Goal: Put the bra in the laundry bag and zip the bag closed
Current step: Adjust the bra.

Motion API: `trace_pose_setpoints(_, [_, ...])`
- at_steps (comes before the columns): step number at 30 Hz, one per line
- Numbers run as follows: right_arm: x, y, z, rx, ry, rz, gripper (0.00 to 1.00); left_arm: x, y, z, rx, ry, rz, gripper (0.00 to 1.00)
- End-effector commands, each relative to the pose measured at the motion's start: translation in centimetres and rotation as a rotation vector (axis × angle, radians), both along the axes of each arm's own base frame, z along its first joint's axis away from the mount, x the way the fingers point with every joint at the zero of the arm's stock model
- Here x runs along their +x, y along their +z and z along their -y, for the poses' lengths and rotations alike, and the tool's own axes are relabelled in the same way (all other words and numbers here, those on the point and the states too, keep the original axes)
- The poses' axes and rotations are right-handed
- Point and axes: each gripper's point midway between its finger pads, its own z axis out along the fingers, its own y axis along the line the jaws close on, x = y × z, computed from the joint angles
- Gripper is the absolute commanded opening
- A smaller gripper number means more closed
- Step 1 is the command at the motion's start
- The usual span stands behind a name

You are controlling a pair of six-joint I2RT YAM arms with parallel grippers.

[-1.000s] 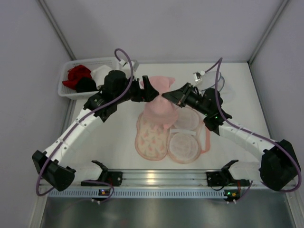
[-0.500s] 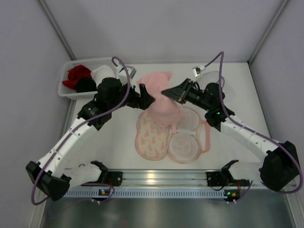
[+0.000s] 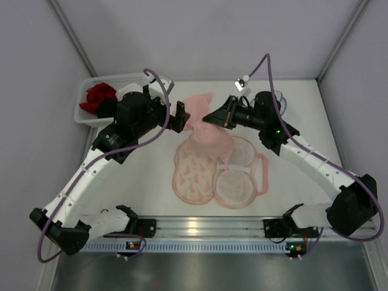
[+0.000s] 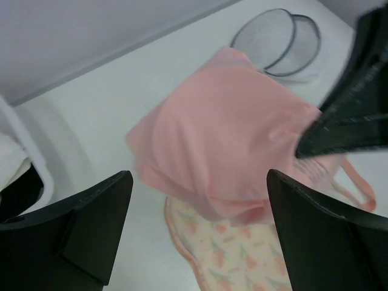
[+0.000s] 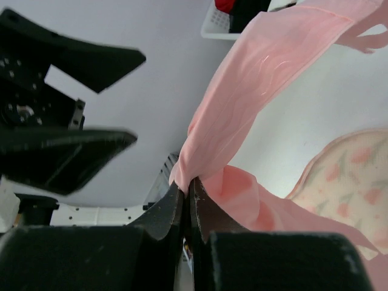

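Note:
The pale pink bra (image 3: 203,121) hangs above the table's middle, and my right gripper (image 3: 210,119) is shut on a bunched fold of it (image 5: 267,66). Its lower part hangs in the air above the back edge of the laundry bag (image 3: 194,173). That bag lies unzipped and spread flat, floral lining and white mesh cups facing up. Just left of the bra, my left gripper (image 3: 180,115) is open and apart from the cloth. The left wrist view has the bra (image 4: 224,139) and the floral bag (image 4: 242,260) ahead, between my wide left gripper (image 4: 197,179).
A white basket (image 3: 79,115) at the back left holds red (image 3: 99,94), black and white garments. A second round mesh bag with a grey rim (image 3: 282,103) lies at the back right behind the right arm. A metal rail (image 3: 194,227) runs along the near edge.
My left gripper has opened slightly wider and pulled back to the left. The right gripper has stayed nearly in place, still holding the bra.

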Motion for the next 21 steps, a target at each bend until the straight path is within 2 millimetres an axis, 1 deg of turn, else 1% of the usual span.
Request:
trace_pose_setpoints(1, [-1.1,2.4,0.2,-0.022,0.076,0.119,0.0,4.1,1.2,-3.7,-0.002,0.337,0.012,0.99])
trace_pose_setpoints(2, [-1.3,2.8,0.1,-0.014,0.09,0.153,0.0,5.1,0.9,-5.4,0.003,0.458,-0.008,0.99])
trace_pose_setpoints(3, [-1.8,3.4,0.2,-0.005,0.104,0.19,0.0,5.5,0.3,-5.5,-0.012,0.484,-0.046,0.99])
trace_pose_setpoints(4, [-2.0,2.9,0.4,-0.013,0.108,0.216,0.0,5.8,0.5,-5.3,-0.102,0.512,-0.1,0.99])
trace_pose_setpoints(5, [-1.9,3.3,0.5,-0.006,0.095,0.26,0.0,5.9,-1.3,-3.8,-0.132,0.454,-0.198,0.99])
trace_pose_setpoints(6, [-1.9,3.3,0.8,-0.011,0.085,0.287,0.0,6.5,-1.9,-4.3,-0.189,0.468,-0.25,0.99])
trace_pose_setpoints(7, [-2.0,2.4,0.9,-0.03,0.093,0.326,0.0,6.5,-3.4,-3.7,-0.284,0.479,-0.351,0.99])
trace_pose_setpoints(8, [-2.1,2.3,0.9,-0.031,0.102,0.365,0.0,7.0,-4.3,-4.1,-0.33,0.497,-0.399,0.99])
trace_pose_setpoints(9, [-2.4,2.3,1.0,-0.016,0.105,0.412,0.0,6.6,-4.6,-2.5,-0.39,0.42,-0.448,0.98])
trace_pose_setpoints(10, [-2.3,2.2,1.1,-0.015,0.097,0.417,0.0,6.4,-6.3,-2.0,-0.452,0.425,-0.52,0.98])
trace_pose_setpoints(11, [-2.1,2.1,1.1,-0.023,0.089,0.422,0.0,6.1,-6.7,-1.9,-0.498,0.407,-0.545,0.98])
trace_pose_setpoints(12, [-1.8,1.4,1.0,-0.042,0.091,0.416,0.0,6.0,-5.2,-0.2,-0.575,0.295,-0.529,0.98])
trace_pose_setpoints(13, [-1.8,1.2,0.9,-0.045,0.104,0.414,0.0,5.9,-5.2,0.2,-0.629,0.279,-0.555,0.99])
trace_pose_setpoints(14, [-1.8,1.1,0.8,-0.044,0.111,0.413,0.0,5.6,-6.3,0.5,-0.642,0.267,-0.585,0.99])
trace_pose_setpoints(15, [-1.7,1.0,0.5,-0.036,0.118,0.405,0.0,5.5,-5.3,1.3,-0.672,0.199,-0.561,0.98])
trace_pose_setpoints(16, [-1.9,1.1,0.4,-0.022,0.13,0.413,0.0,5.4,-5.5,1.5,-0.685,0.194,-0.578,0.97])
trace_pose_setpoints(19, [-1.3,0.7,0.2,-0.016,0.116,0.392,0.0,5.2,-5.2,2.1,-0.699,0.136,-0.567,0.96])
trace_pose_setpoints(20, [-1.0,0.2,0.0,-0.021,0.117,0.374,0.0,5.1,-5.6,2.2,-0.697,0.132,-0.569,0.96])
trace_pose_setpoints(21, [-0.9,0.2,-0.1,-0.014,0.116,0.358,0.0,5.1,-6.0,2.2,-0.695,0.136,-0.575,0.96])
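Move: The bra's loose upper end, which the open left hand goes for, lies roughly 3 cm ahead, 6 cm right and 7 cm below it. Below on the table, the bag's floral flap is some 9 cm back and 3 cm right of the left hand, its mesh half 9 cm back and 19 cm right. From the right hand, which still pinches the bra, that loose end is about 3 cm ahead, 3 cm left and 3 cm below. Open left hand swings forward-left, then sinks 11 cm towards the bra's loose end, tipping down; right keeps pinching. ##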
